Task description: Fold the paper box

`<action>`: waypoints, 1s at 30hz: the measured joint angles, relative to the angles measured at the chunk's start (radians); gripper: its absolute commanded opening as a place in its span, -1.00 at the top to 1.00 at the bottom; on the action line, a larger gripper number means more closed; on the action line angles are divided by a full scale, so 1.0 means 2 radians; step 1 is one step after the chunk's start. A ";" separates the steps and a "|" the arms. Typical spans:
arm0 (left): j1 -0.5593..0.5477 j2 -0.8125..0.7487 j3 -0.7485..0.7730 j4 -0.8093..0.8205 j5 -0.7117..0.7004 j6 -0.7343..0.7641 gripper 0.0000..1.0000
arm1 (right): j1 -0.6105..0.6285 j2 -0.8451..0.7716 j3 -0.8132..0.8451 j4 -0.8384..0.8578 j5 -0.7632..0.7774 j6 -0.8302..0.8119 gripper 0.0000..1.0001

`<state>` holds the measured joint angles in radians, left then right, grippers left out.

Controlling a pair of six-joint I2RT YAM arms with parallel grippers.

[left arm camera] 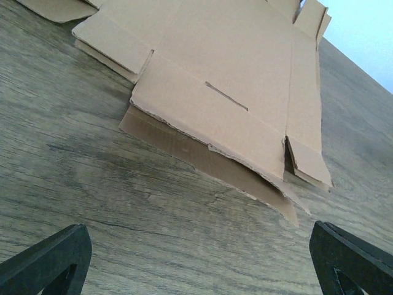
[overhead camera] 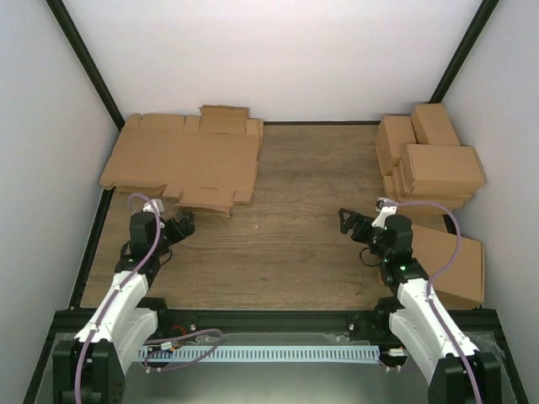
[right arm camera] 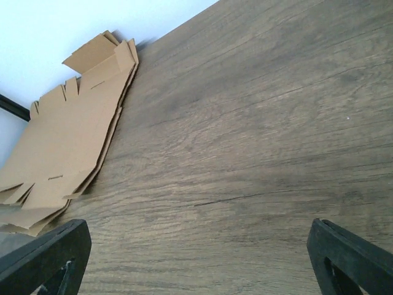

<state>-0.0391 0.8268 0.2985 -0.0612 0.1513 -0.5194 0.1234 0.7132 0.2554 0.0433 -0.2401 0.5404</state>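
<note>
No single unfolded paper box shows apart from the piles; it is hidden or out of view. My left gripper [overhead camera: 182, 225] is open and empty, low over the wood table, just short of the near edge of a bundle of flat notched cardboard sheets [overhead camera: 185, 160]. In the left wrist view the gripper [left arm camera: 198, 246] has its jaws wide apart with bare table between them, and the bundle's near edge [left arm camera: 209, 117] lies ahead. My right gripper [overhead camera: 347, 221] is open and empty over the table's right middle. In the right wrist view the gripper [right arm camera: 199, 239] frames bare wood, with the bundle [right arm camera: 67, 135] far off.
A group of plain brown cartons [overhead camera: 429, 160] is stacked at the back right. A closed brown carton lies at the right edge beside my right arm. White walls and black frame posts enclose the table [overhead camera: 286, 244].
</note>
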 measured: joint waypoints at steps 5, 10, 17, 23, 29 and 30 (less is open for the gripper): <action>0.000 -0.013 0.005 -0.015 -0.005 -0.011 -1.00 | 0.000 0.004 -0.012 0.010 0.000 0.000 -1.00; 0.000 0.004 0.039 -0.027 -0.009 -0.027 -1.00 | 0.000 0.045 -0.013 0.026 0.008 0.002 -1.00; 0.000 0.087 0.113 -0.027 -0.013 -0.039 -1.00 | 0.000 0.102 -0.011 0.038 0.013 0.002 -0.99; 0.000 0.167 0.186 -0.038 -0.018 -0.036 -1.00 | 0.006 0.110 -0.010 0.029 0.002 0.005 -1.00; 0.000 0.241 0.227 -0.033 -0.006 -0.042 -1.00 | 0.039 0.082 -0.010 0.019 0.018 0.006 -1.00; 0.000 0.251 0.230 -0.032 -0.004 -0.045 -1.00 | 0.040 0.080 -0.010 0.019 0.021 0.006 -1.00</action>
<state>-0.0391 1.3289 0.7586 -0.1261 0.1440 -0.6102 0.2043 0.8734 0.2359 0.0803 -0.1974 0.5514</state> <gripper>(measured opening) 0.999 0.997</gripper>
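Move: The flattened paper box lies beyond the left hand: its middle is about 17 cm ahead, level sideways, and some 9 cm below. Its near flap is closer, roughly 6 cm ahead and 5 cm to the right, while the raised far flap stands some 28 cm ahead and 9 cm to the right. From the right hand, the box's middle is about 42 cm to the left, 17 cm farther out and 12 cm below. The wide-open left hand heads out over the near edge of the flattened box, rising some 5 cm as it goes about 10 cm forward, then sinking a couple of centimetres while its fingers tip slightly down. The right hand, also open and over bare table, drops about 5 cm with a 10-degree downward tip, then eases a little left and back up. ##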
